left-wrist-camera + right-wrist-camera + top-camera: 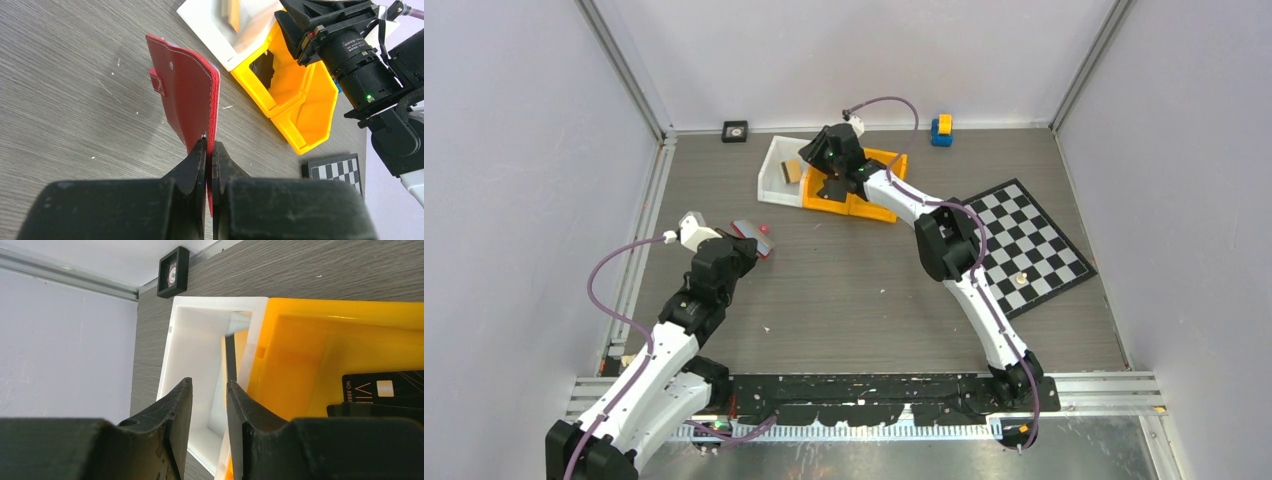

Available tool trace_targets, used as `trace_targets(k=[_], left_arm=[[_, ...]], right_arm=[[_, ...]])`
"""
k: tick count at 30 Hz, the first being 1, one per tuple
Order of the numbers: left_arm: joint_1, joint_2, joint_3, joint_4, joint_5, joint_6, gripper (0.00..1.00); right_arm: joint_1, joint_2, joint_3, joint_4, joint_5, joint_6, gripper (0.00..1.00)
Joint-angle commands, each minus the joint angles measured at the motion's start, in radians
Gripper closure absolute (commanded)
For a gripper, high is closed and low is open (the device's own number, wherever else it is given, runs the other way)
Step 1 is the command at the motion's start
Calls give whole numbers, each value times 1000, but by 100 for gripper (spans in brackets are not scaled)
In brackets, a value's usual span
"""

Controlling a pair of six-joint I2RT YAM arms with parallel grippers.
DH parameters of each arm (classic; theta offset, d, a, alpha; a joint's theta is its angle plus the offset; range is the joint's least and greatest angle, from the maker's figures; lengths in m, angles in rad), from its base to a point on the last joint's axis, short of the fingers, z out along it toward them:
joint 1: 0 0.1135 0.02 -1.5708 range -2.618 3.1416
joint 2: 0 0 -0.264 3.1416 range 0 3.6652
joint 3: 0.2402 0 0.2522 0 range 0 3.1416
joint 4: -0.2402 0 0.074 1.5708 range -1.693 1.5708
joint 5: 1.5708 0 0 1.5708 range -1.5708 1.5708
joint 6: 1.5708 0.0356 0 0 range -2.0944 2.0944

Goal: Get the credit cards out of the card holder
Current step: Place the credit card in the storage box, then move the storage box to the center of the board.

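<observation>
The card holder [185,95] is a red wallet held on edge above the table, snap tab to its left. My left gripper [210,145] is shut on its lower corner. From above, the card holder [754,233] lies at the left, at the tip of the left gripper [744,247]. My right gripper [209,382] hangs open over the white bin [192,340], with nothing between its fingers. A tan block lies inside that bin by its right wall. From above it shows as a tan block below the right gripper [824,160].
A yellow bin [869,205] adjoins the white bin [774,185] and holds dark cards [385,390]. A chequered board [1024,245] with a small pale piece lies at the right. A black square object [735,131] and a blue-and-yellow toy [941,130] sit by the back wall.
</observation>
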Motion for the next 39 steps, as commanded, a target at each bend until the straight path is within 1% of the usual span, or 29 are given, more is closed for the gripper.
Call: trace_targets(k=[1, 3, 5, 8, 11, 14, 17, 22, 23, 27, 30, 34, 39], left_arm=[[6, -5, 14, 41, -10, 9, 100], [6, -2, 14, 49, -5, 11, 100], [6, 1, 13, 55, 1, 13, 100], [6, 6, 12, 61, 7, 17, 100], [6, 6, 11, 63, 11, 18, 100], [6, 2, 9, 72, 15, 21, 100], [6, 1, 7, 76, 18, 22, 100], [6, -3, 5, 81, 19, 27, 100], [6, -4, 4, 82, 20, 27, 100], [6, 0, 2, 86, 22, 29, 100], [6, 4, 4, 89, 32, 28, 100], [6, 4, 5, 90, 43, 27, 100], [6, 6, 8, 86, 40, 33, 100]], right_arm=[[8, -93, -9, -32, 49, -50, 63], [8, -138, -47, -68, 64, -92, 61], [7, -192, -99, -111, 96, -138, 56], [8, -269, -197, -148, 161, -189, 46], [9, -320, -259, -204, 223, -222, 39], [8, -372, -337, -216, 269, -265, 30], [9, -393, -358, -268, 327, -310, 26], [5, -365, -333, -349, 366, -318, 24], [6, -356, -324, -365, 366, -314, 22], [7, -313, -262, -446, 419, -306, 21], [5, -360, -337, -391, 441, -329, 21], [15, -414, -359, -412, 418, -367, 21], [22, -486, -411, -406, 492, -390, 20]])
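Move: The storage box's middle orange compartment with the black cards lies about 8 cm to the right of the right hand, 5 cm back and 6 cm below. The tan card, already released in the white compartment, is roughly 4 cm to the hand's left, level with it fore and aft, and 5 cm below. The empty orange compartment is about 18 cm right and 5 cm back. From the left hand, the black cards are some 21 cm ahead, 20 cm right and 13 cm below. Leave the tan card in the white compartment and carry the right gripper about 13 cm right and some 6 cm back at nearly the same height, pushing the storage box to the right with a finger, until the fingers stand over the black cards. On the way open the fingers wide and roll the hand nearly 40 degrees, its left side dropping. Keep the card holder pinched in the left gripper. ##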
